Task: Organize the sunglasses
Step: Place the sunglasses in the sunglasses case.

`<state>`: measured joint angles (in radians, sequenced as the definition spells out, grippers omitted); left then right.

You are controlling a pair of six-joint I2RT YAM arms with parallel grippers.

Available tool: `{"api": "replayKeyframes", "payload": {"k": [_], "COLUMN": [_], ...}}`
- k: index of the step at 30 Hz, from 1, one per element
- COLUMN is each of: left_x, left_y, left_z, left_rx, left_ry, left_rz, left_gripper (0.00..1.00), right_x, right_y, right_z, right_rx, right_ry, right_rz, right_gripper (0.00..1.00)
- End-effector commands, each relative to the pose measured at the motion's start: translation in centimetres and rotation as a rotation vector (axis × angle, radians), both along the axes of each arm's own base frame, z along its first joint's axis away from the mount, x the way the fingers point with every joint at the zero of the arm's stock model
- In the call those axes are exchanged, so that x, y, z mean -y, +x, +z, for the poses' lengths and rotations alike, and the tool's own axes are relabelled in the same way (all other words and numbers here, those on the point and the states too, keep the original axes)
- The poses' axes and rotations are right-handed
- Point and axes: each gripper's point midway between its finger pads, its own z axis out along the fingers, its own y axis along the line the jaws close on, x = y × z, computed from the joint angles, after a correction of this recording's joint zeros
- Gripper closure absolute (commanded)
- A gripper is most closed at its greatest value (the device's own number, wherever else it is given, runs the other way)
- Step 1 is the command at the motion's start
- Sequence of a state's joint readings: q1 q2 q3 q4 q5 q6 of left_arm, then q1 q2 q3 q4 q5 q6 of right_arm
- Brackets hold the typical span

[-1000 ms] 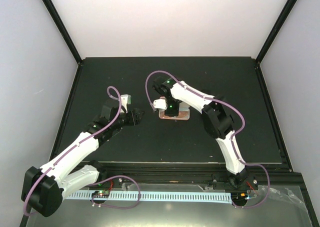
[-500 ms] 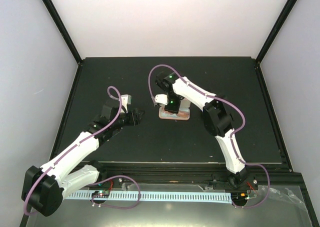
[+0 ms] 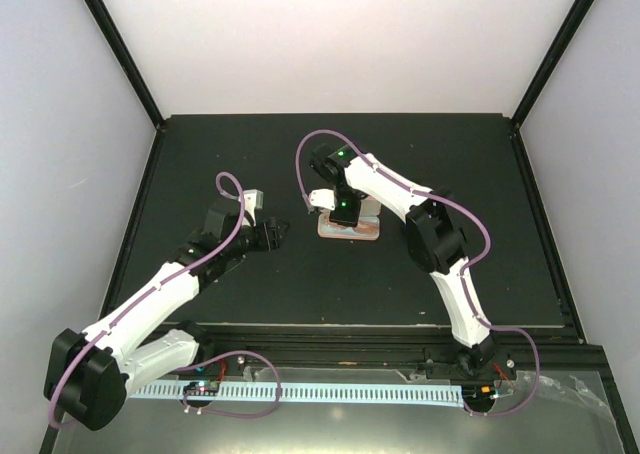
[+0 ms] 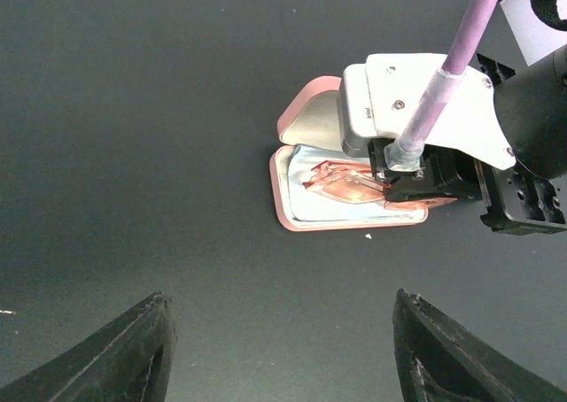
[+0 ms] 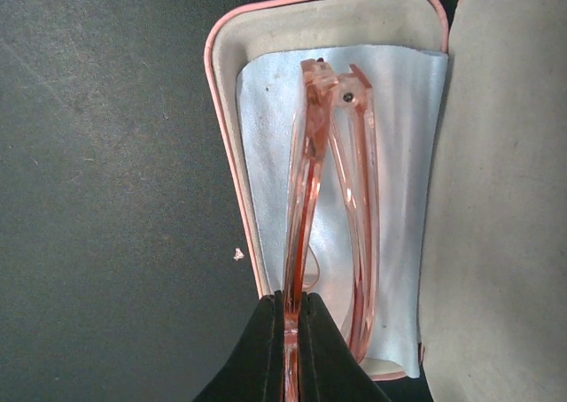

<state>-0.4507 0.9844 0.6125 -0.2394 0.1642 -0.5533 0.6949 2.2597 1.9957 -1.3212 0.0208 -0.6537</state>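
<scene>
The red-pink sunglasses (image 5: 306, 181) lie folded in the open pink case (image 5: 226, 163), on a light blue cloth (image 5: 266, 154). My right gripper (image 5: 291, 300) is shut on the near end of their frame, directly over the case (image 3: 349, 233). The case's lid (image 5: 496, 198) lies open at the back. My left gripper (image 4: 282, 300) stands open and holds nothing. It hovers over the bare mat, apart from the case (image 4: 279, 185), with the sunglasses (image 4: 345, 185) showing under the right wrist. A brownish-amber pair is not in view.
The black mat (image 3: 220, 154) ends at black frame rails on the left, right and front, and at a white wall at the back, with the front rail (image 3: 330, 332) near the arm bases. A small white speck (image 4: 368, 235) lies beside the case. My left gripper (image 3: 278, 232) is a hand's width left of the case.
The right wrist has shifted slightly over the case and its jaws have closed tight on the sunglasses' frame. The left arm has not moved.
</scene>
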Motion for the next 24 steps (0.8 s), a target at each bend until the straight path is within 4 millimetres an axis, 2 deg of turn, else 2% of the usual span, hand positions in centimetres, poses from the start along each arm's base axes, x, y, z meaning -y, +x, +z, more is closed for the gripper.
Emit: {"api": "replayKeyframes", "payload": {"k": [1, 11, 13, 19, 24], "left_x": [-0.1, 0.1, 0.1, 0.1, 0.0], "left_y": [0.1, 0.1, 0.1, 0.1, 0.0], "left_z": [-0.5, -0.8, -0.8, -0.7, -0.6], "left_rx": [-0.01, -0.024, -0.023, -0.021, -0.021], "left_ry": [0.009, 0.007, 0.007, 0.005, 0.006], "left_rz": [-0.004, -0.012, -0.013, -0.012, -0.01], "left_gripper": [0.33, 0.33, 0.33, 0.33, 0.33], "right_x": [-0.1, 0.1, 0.1, -0.2, 0.1], "right_y": [-0.3, -1.0, -0.8, 0.9, 2.1], "right_z": [-0.7, -1.8, -1.8, -0.3, 1.2], "right_rx": [-0.02, -0.069, -0.058, 0.03, 0.099], "right_ry": [-0.014, -0.035, -0.037, -0.023, -0.028], "right_rz": [0.035, 0.033, 0.028, -0.017, -0.071], "right_gripper": [0.97, 0.95, 0.91, 0.77, 0.73]}}
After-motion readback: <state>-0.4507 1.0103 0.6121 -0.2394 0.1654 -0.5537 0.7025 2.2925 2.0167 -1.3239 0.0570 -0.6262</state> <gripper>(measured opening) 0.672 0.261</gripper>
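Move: The right hand already pinches the folded sunglasses just above the open sunglasses case; the middle of its cloth-lined tray lies about 3 cm to the left, 1 cm ahead and some 3 cm below that hand. The upturned lid is directly beyond the tray, roughly 7 cm ahead of the right hand and 3 cm left. From the left hand, idle and open, the tray is about 15 cm to the right, 5 cm ahead and 12 cm lower. Down, and very slightly back, the right hand lowers the pinched sunglasses a little over 1 cm into the case's tray, fingers pointing straight down. At the bottom the fingers part to about a quarter open and let go, then the hand eases forward some 1 cm and just begins to rise, the tips still either side of the frame. ##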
